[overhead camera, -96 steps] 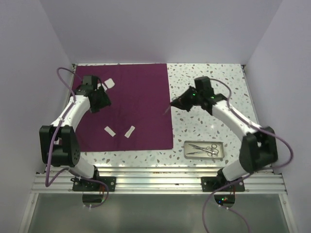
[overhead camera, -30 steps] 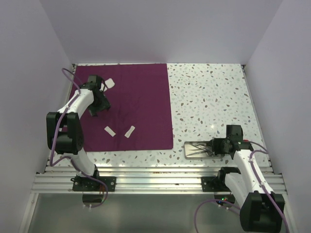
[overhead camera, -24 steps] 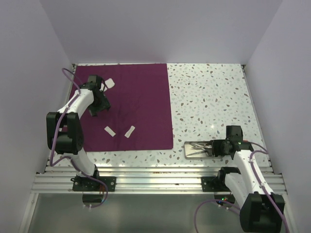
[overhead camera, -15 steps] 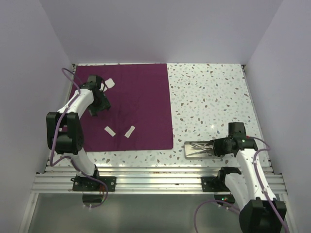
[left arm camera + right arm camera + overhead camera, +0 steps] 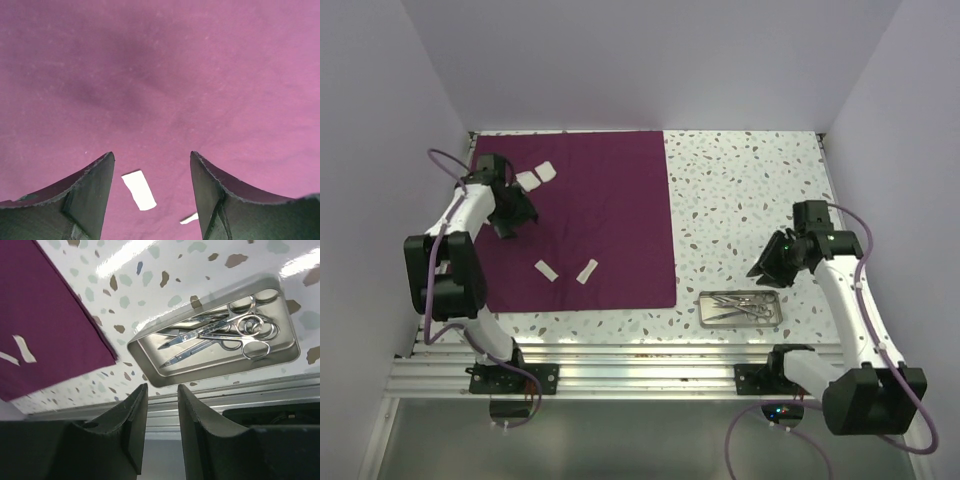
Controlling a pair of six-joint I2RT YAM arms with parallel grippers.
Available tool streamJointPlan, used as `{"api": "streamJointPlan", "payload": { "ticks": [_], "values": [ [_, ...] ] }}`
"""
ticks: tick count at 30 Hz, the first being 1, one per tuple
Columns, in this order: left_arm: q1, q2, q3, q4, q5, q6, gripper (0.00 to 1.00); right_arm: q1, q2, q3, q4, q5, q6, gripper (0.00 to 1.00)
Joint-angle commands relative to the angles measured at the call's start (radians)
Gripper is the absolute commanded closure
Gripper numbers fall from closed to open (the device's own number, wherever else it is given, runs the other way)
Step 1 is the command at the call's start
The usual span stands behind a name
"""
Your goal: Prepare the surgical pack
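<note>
The plum-purple cloth [image 5: 605, 215] lies flat on the left half of the table. Several white gauze pads rest on it, two at the back left [image 5: 547, 171] and two near the front [image 5: 547, 270]. My left gripper [image 5: 506, 230] hovers open over the cloth's left part. Between its fingers in the wrist view shows a gauze pad [image 5: 140, 190] lying on the cloth [image 5: 165, 75], not held. The steel tray [image 5: 772, 319] sits at the front right with silver scissor-like instruments [image 5: 740, 305] in it. My right gripper [image 5: 758, 274] hangs just above and behind the tray [image 5: 220, 364], open and empty.
The aluminium rail [image 5: 640, 375] runs along the near edge, right below the tray. White walls close in the table on the left, back and right. Speckled tabletop [image 5: 750, 190] shows right of the cloth.
My right gripper opened at the tray, then lifted up and back, leaving the instruments in the tray. My left gripper shifted a little to the left over the cloth.
</note>
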Motion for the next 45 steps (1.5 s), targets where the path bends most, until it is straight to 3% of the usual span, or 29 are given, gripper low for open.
{"api": "streamJointPlan", "payload": {
  "ticks": [1,9,14,17,31,36,45],
  "values": [
    [0.081,-0.077,-0.004,0.087,0.183,0.032,0.34,0.136,0.034,0.035,0.011,-0.068,-0.162,0.65],
    [0.166,0.059,0.240,0.025,0.032,0.109,0.35,0.271,0.200,0.159,0.058,-0.123,-0.234,0.64],
    [0.304,0.151,0.199,0.188,0.231,0.052,0.42,0.291,0.332,0.234,0.124,-0.147,-0.245,0.64],
    [0.351,0.208,0.191,0.260,0.282,0.032,0.48,0.291,0.407,0.256,0.161,-0.204,-0.232,0.63],
    [0.361,0.266,0.141,0.308,0.105,-0.012,0.60,0.304,0.591,0.344,0.198,-0.252,-0.244,0.63],
    [0.356,0.223,0.055,0.329,0.045,-0.041,0.60,0.304,0.608,0.324,0.224,-0.282,-0.233,0.63],
    [0.347,0.248,0.058,0.337,0.023,-0.073,0.59,0.302,0.603,0.334,0.198,-0.259,-0.262,0.63]
  ]
}}
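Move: The leftmost gauze lies about 12 cm to the left of the left hand, some 7 cm farther out and 9 cm below. The second gauze is roughly 5 cm beyond it and 4 cm to its right; the third gauze is about 9 cm beyond it and 11 cm to its right. From the right hand, the leftmost gauze lies some 75 cm left, about 22 cm ahead and 16 cm below. Left hand arcs 15 cm left and down towards the leftmost gauze, fingers narrowing; right hand swings left and forward. ##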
